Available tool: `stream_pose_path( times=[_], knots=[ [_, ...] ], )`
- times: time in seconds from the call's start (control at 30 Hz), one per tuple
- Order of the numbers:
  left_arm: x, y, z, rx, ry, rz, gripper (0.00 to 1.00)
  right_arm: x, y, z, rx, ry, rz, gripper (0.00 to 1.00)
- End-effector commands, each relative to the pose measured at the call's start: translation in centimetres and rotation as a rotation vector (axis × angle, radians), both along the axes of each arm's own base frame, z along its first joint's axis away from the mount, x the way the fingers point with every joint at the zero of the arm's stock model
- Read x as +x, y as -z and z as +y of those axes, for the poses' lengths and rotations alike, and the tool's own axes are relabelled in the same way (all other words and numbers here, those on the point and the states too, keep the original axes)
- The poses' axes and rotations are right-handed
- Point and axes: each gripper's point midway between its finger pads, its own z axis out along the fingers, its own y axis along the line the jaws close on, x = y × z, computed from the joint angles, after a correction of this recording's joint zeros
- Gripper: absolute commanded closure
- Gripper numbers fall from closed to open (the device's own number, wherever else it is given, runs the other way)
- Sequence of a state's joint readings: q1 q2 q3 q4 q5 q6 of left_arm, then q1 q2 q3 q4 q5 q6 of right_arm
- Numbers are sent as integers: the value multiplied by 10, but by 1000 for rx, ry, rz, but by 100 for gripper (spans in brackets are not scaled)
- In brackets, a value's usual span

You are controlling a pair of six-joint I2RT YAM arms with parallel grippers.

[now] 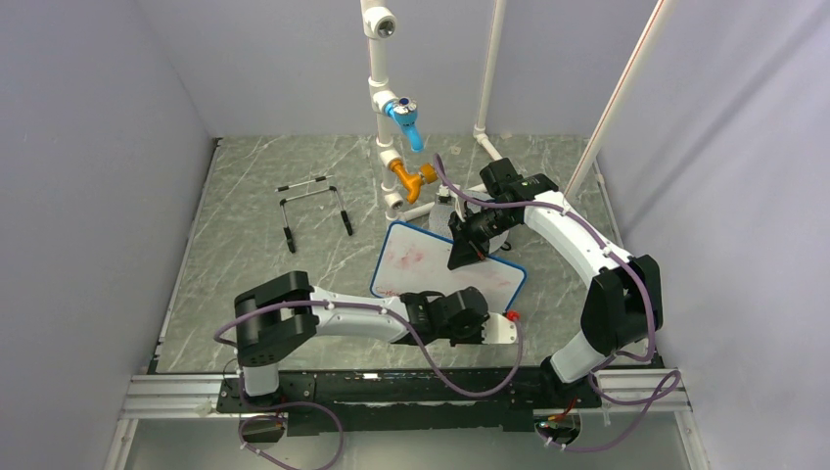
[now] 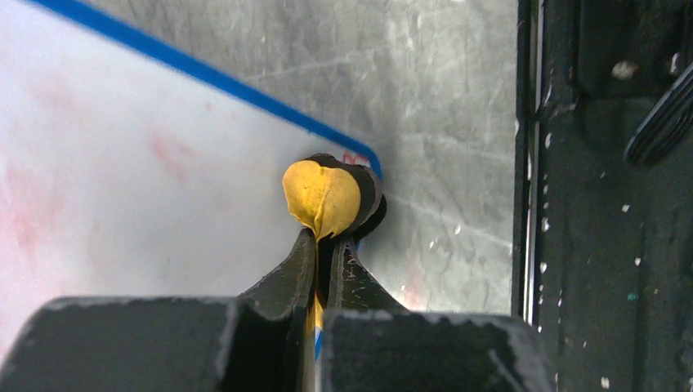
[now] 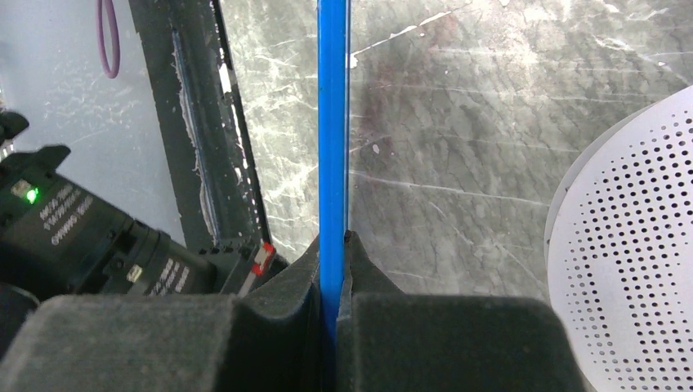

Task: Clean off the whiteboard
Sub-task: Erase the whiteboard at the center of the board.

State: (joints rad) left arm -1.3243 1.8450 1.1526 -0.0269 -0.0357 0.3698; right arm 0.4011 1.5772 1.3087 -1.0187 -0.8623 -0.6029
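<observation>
The whiteboard [image 1: 431, 269], white with a thin blue frame and faint pink smears, lies mid-table. My right gripper [image 1: 468, 247] is shut on its far edge; in the right wrist view the blue frame [image 3: 333, 122] runs straight up from between the fingers of the right gripper [image 3: 333, 245]. My left gripper [image 2: 327, 245] is shut on a small yellow pad with black backing [image 2: 323, 196]. The pad sits at the board's rounded corner [image 2: 364, 151], beside the smeared white surface [image 2: 122, 180]. In the top view the left gripper [image 1: 504, 325] is at the board's near right corner.
A grey perforated disc [image 3: 629, 245] lies to the right of the held edge. White pipes with a blue valve [image 1: 403, 116] and an orange valve [image 1: 411, 176] stand behind the board. A wire stand [image 1: 313, 208] sits at the back left. A black rail [image 2: 605, 204] borders the near edge.
</observation>
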Motion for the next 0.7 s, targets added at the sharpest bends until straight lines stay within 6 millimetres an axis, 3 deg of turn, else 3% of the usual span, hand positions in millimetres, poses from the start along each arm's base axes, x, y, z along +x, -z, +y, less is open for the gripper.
stream_pose_path(
  times=[0.0, 0.3, 0.37, 0.47, 0.67],
  knots=[
    [60, 3, 52, 58, -203, -82, 100, -26, 0, 10, 54, -66, 99, 100],
    [79, -4, 93, 62, -298, -106, 100, -25, 1, 10, 52, -65, 100, 100],
    [81, -14, 100, 26, -317, -101, 100, -25, 1, 10, 52, -65, 99, 100],
    [79, -29, 104, -31, -323, -81, 100, -25, 2, 10, 49, -65, 99, 100],
    [68, -66, 86, -206, -289, -22, 100, -25, 2, 10, 46, -62, 101, 100]
  ],
)
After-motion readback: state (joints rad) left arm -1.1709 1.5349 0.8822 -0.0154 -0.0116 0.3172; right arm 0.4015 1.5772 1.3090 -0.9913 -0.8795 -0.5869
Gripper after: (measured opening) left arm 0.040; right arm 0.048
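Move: The left fingers hold the yellow-and-black eraser at the whiteboard's near right corner, which is about 2 cm back and 1 cm right. The board's centre lies some 9 cm left, 7 cm ahead and 4 cm higher; its near left corner is about 22 cm left, 7 cm ahead. The right gripper grips the far edge, roughly 11 cm ahead, 7 cm left, 8 cm up; from it the centre is about 4 cm back, 2 cm left, 4 cm down. Leftwards, and a little forward, the left arm sweeps the pinched eraser about 9 cm from the near right corner along the near edge, coming nearer the board's centre. It stays nearly level at first, then climbs some 2.5 cm as the wrist turns about 10 degrees counter-clockwise, the eraser seeming to ease off the surface. The right gripper keeps hold of the far edge. ##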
